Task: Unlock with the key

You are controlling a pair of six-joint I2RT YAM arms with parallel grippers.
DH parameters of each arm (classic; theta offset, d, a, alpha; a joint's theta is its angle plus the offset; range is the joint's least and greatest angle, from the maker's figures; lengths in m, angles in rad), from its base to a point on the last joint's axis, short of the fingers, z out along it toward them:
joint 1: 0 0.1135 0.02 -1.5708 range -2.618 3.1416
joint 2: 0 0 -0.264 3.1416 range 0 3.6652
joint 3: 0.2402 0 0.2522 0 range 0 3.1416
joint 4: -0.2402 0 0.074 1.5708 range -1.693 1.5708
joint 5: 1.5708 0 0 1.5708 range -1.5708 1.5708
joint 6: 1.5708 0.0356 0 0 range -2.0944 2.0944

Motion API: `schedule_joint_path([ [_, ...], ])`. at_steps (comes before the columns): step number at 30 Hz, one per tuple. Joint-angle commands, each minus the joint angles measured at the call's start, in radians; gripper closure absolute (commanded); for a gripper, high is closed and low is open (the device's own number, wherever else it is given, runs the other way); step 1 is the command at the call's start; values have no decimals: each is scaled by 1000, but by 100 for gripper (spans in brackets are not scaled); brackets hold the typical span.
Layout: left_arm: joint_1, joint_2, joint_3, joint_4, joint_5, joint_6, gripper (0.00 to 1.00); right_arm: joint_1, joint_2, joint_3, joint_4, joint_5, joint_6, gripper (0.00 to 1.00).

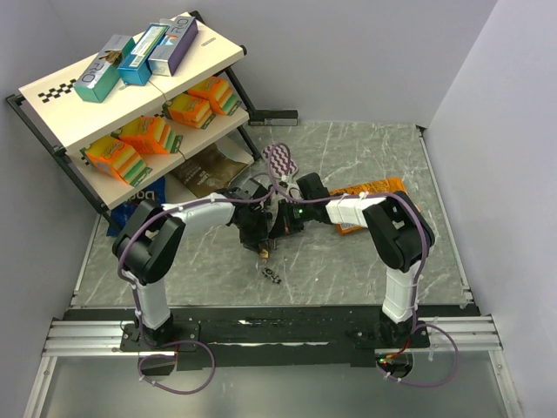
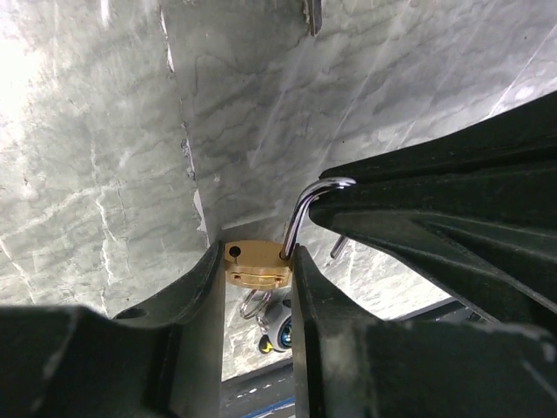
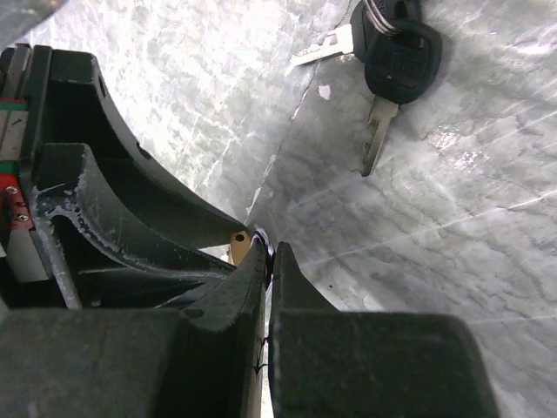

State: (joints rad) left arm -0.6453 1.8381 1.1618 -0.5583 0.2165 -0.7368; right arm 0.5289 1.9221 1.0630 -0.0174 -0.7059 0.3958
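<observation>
A small brass padlock (image 2: 257,266) is clamped by its body between my left gripper's (image 2: 258,258) fingers, a little above the marble table. One hole on top of the body is empty. The silver shackle (image 2: 302,213) rises from the other hole and bends into the black fingers of my right gripper (image 3: 271,250), which is shut on it. In the top view both grippers meet mid-table, left (image 1: 255,231) and right (image 1: 284,218). The key bunch (image 1: 271,275) lies loose on the table just behind them; its black-headed key (image 3: 400,57) and a silver key (image 3: 324,48) show in the right wrist view.
A tilted shelf (image 1: 52,87) with boxes and orange sponge packs stands at the back left. A brown bag (image 1: 204,170), a purple zigzag cloth (image 1: 280,158) and an orange board (image 1: 379,190) lie behind the grippers. Grey walls enclose the table.
</observation>
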Motion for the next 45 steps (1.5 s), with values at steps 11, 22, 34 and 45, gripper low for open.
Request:
schedule_joint_path([
  [11,9,-94,-37,-35,-111,73,20,-10,74,29,-44,106,-103,98],
  [22,12,-385,-172,9,-172,73,4,-20,29,28,-59,132,-117,49],
  [34,56,-668,-237,149,-328,-13,4,-125,-142,-44,-10,149,-101,30],
  [45,70,-875,-206,261,-488,2,4,-225,-489,-92,-93,161,-135,28],
])
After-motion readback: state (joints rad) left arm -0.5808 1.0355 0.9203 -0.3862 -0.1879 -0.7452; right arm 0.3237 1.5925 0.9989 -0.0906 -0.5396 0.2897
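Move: The brass padlock, already open, is between the hands: its body in the left fingers, the shackle in the right ones, with the body some 4 cm back, 2 cm left and 2 cm below the right hand. Its key bunch trails about 7 cm back and 2 cm right of the left hand, on the table. From the right hand the black keys lie about 6 cm ahead and 2 cm left, the orange padlock 11 cm ahead and 2 cm left, both 4 cm lower. The brass padlock's body is let go first as the left fingers open wide; that hand eases left, then climbs away about 19 cm, drifting left, its fingertips tipping up forward some 40 degrees. The right hand keeps the shackle, lowers it about 2 cm to the table, then opens and leaves to the right and forward, rising. ##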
